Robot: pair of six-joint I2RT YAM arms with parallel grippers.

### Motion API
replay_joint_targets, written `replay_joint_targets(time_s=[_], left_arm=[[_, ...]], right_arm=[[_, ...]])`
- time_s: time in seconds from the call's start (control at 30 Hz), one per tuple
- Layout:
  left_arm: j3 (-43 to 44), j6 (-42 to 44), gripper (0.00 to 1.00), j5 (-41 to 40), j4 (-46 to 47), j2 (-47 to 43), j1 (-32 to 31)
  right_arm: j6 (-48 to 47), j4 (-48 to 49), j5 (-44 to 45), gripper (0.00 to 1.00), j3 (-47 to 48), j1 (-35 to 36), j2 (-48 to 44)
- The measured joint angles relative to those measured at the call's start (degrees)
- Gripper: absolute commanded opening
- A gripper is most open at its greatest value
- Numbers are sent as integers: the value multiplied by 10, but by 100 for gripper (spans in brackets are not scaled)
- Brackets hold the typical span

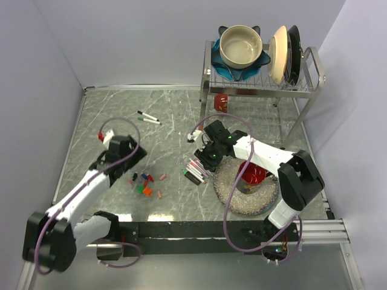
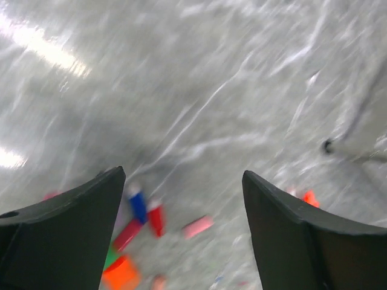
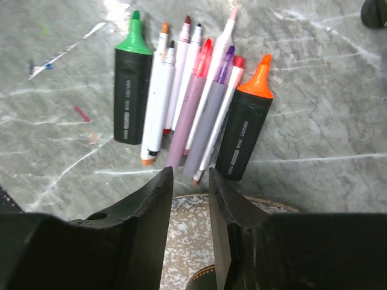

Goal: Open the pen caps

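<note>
Several loose pen caps [image 1: 145,181] lie on the table at centre left: blue [image 2: 138,205], red [image 2: 156,219], pink [image 2: 198,226] and a chunkier orange one [image 2: 121,273]. My left gripper [image 1: 130,156] hovers just left of them. It is open and empty in its blurred wrist view [image 2: 183,175]. A row of uncapped markers [image 1: 195,171] lies at centre, among them a green highlighter [image 3: 133,90] and an orange highlighter [image 3: 245,127]. My right gripper [image 1: 208,158] is above their near ends [image 3: 188,174]. Its jaws are a narrow gap apart and hold nothing.
Two slim markers [image 1: 148,118] lie further back. A speckled plate [image 1: 233,196] with a red cup [image 1: 253,173] sits right of the marker row, and its rim shows under the right jaws [image 3: 193,241]. A dish rack [image 1: 266,84] with bowls and a red can [image 1: 221,101] stand at the back right.
</note>
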Motion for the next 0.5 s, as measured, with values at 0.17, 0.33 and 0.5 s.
replay_joint_targets(time_s=[0.17,0.33,0.5], left_arm=[[151,7,80,26,2,158,52],[407,-10,64,22,-93,381,81],[631,-9,61,14,-193,579,87]], right_arm=[[-10,-2,-10,38,0,0,-23],[-17,-2,-17,38,0,0,-37],[-20,-3,-22,38,0,0,-37]])
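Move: The green-capped pen lies about 24 cm ahead of the left gripper, 3 cm to its right and roughly 9 cm below. The black-capped pen is some 3 cm beyond the green-capped one and 1 cm to the left of it. The orange cap in the cap pile sits about 12 cm behind the left gripper and 3 cm to its right. From the right gripper the green-capped pen is about 26 cm ahead, 25 cm left and 6 cm below. Swing the empty left gripper quickly forward, about 21 cm, away from the loose caps to the two capped pens, arching up some 3 cm and then sinking back. Tip the fingers about 15 degrees further down, turn slightly counter-clockwise, and narrow them part way without touching a pen. Meanwhile lift the open right gripper a couple of centimetres farther above the uncapped pens. ##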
